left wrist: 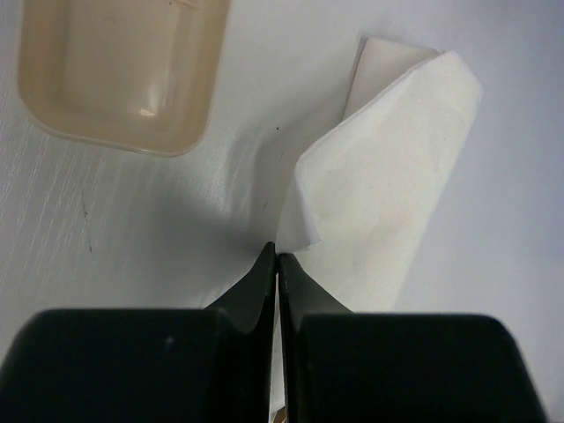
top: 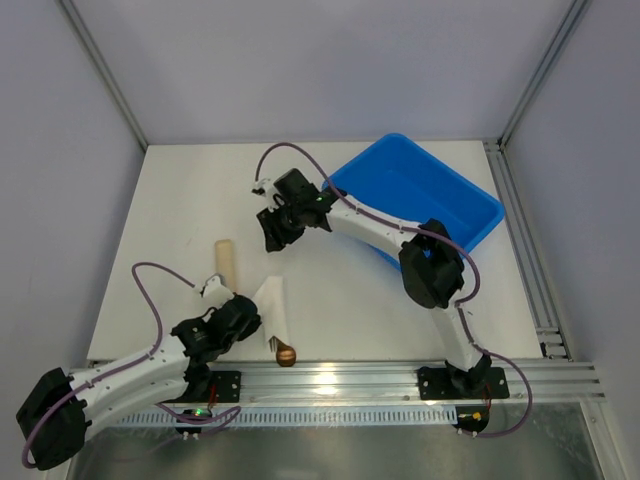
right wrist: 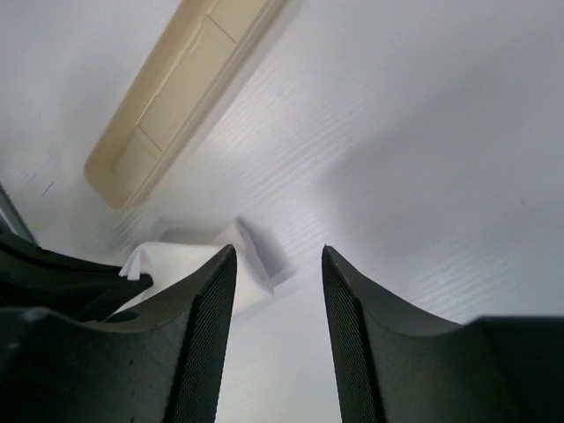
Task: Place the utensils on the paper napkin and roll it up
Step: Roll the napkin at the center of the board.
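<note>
The paper napkin (top: 272, 308) lies folded over lengthwise near the table's front edge, one flap (left wrist: 388, 167) lifted. My left gripper (left wrist: 278, 254) is shut, with a corner of that flap pinched at its tips. A gold-bronze spoon bowl (top: 286, 355) sticks out from the napkin's near end. A fork's tines stick out beside it. My right gripper (right wrist: 278, 251) hangs open above bare table beyond the napkin (right wrist: 189, 260), nothing between its fingers. In the top view the right gripper (top: 272, 235) is well behind the napkin.
A tan beige tray (top: 227, 262) lies just left of the napkin and shows close by in the left wrist view (left wrist: 123, 70). A blue bin (top: 440, 205) stands at the back right, with the right arm reaching past its front corner.
</note>
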Motion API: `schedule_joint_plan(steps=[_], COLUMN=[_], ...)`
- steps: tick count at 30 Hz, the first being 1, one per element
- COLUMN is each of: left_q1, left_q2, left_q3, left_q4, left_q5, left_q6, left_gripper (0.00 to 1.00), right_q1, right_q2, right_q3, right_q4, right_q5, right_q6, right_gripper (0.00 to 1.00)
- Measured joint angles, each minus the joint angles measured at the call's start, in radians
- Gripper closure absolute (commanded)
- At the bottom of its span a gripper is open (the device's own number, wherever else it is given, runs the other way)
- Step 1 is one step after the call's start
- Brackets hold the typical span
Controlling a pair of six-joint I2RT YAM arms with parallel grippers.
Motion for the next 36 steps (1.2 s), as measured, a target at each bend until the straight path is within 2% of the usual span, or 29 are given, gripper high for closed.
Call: schedule_joint_plan(steps=[6, 12, 23, 36], left_q1=[-0.002, -0.005, -0.006, -0.007], left_q2=[0.011, 0.004, -0.013, -0.039], left_q3=[-0.002, -0.006, -0.014, -0.020], left_q4=[0.020, 0.023, 0.021, 0.004], left_q5=[-0.001, -0.002, -0.005, -0.006], left_q6=[0.000, 0.000, 0.000, -0.006], left_gripper=[1.00, 1.00, 1.00, 1.00], right_q1=[-0.031, -0.031, -0.030, 0.010], right_q2=[-0.185, -0.250, -0.257, -0.237], right_q3=[-0.294, -0.531, -0.673, -0.718], right_q4=[0.104, 0.219, 0.460, 0.586], right_q5=[0.000, -0.056, -0.176, -0.154], right_q6=[0.086, 0.168, 0.342, 0.496], right_gripper=[0.36, 0.24, 0.23, 0.26])
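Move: The rolled napkin lies behind the right hand: its middle is about 12 cm back, roughly 1 cm to the left and 9 cm below. At the same low level, the tan tray sits some 3 cm back and 11 cm to the left of that hand, and the spoon bowl about 22 cm back and 2 cm to the right. For the left hand, which has its shut fingertips on the napkin's left edge, the napkin's middle is about 3 cm ahead and 3 cm right, level with it. Back, rightward and down the right hand swings, about 7 cm back and 5 cm down to the napkin's right side, then eases roughly 3 cm left towards the roll near its far end. On the way its half-open fingers spread clearly wider and the wrist turns some 25 degrees. The left hand stays put, shut, still pinching the napkin's left edge. ##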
